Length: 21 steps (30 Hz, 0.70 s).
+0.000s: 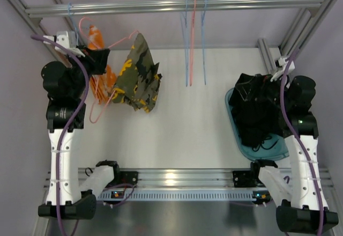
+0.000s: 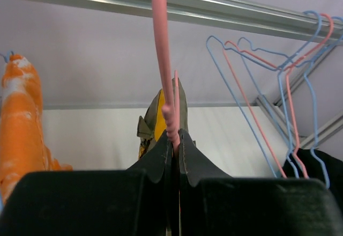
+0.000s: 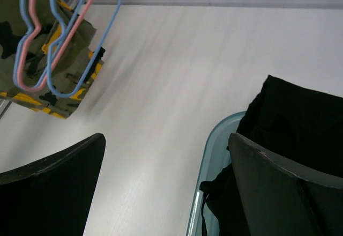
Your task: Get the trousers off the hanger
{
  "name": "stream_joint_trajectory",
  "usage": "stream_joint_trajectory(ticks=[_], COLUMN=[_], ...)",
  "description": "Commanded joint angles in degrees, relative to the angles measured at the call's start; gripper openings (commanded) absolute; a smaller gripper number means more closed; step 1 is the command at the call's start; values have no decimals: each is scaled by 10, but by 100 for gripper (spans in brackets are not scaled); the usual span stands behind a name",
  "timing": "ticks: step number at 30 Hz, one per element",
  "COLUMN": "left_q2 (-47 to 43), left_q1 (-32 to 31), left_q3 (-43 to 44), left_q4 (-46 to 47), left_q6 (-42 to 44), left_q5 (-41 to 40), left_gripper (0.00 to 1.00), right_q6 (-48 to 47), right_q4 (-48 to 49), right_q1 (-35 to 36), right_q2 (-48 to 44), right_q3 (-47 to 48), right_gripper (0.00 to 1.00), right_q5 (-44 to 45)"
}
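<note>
The olive camouflage trousers (image 1: 138, 78) hang from a pink hanger (image 1: 119, 42) at the back left, their cloth drooping toward the table. My left gripper (image 1: 98, 57) is shut on this hanger; in the left wrist view the black fingers (image 2: 161, 158) pinch the pink wire (image 2: 171, 123), with the camouflage trousers (image 2: 153, 119) just behind. The black trousers (image 1: 258, 112) lie heaped in a teal tray (image 1: 233, 119) on the right. My right gripper (image 3: 166, 158) hovers open over the tray's rim (image 3: 206, 177), holding nothing, with the black trousers (image 3: 300, 123) under its right finger.
An orange garment (image 1: 98, 67) hangs right beside my left gripper, also on the left in the left wrist view (image 2: 19, 112). Empty blue and pink hangers (image 1: 194, 43) dangle from the metal rail (image 1: 171, 4) at the back middle. Frame posts stand at both back corners.
</note>
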Motion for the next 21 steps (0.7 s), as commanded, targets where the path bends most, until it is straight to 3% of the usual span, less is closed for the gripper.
stream_joint_trajectory(ticks=[1,11,15,21], left_q2=[-55,-71,-77,-75], left_q1=[-1,-1,-1,-1], left_q3=[-13,6,10,30], left_q4=[82,-21,-32,-49], left_q6=[-72,-184,-192,-204], left_q5=[7,-2,-2,-13], left_gripper=[0,0,0,0], right_q6=[-3,-118,-149,-189], right_q4=[85,107,168,296], right_q1=[21,291,437,587], right_q2=[-31,16,49,138], right_q3=[-12,45,45,50], right_gripper=[99,99,99,99], right_q5=[-71,62,185,313])
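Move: The camouflage trousers hang over the pink hanger whose neck my left hand already holds. Their middle is about 6 cm ahead, 9 cm right and 15 cm below that hand; the orange garment is roughly 14 cm ahead, 5 cm left and as low. From my open right hand the trousers lie some 38 cm left, 5 cm ahead, about level; the empty hangers are roughly 19 cm left, 14 cm ahead and 8 cm higher. I sweep my open right hand a good 20 cm left towards the trousers, drawing back about 6 cm on the way, swinging the fingers counter-clockwise and tilting them up. My left hand keeps its pinch on the hanger neck, eases back, then sinks some 4 cm, tipping its fingers down and rolling its left side down about 15 degrees. ##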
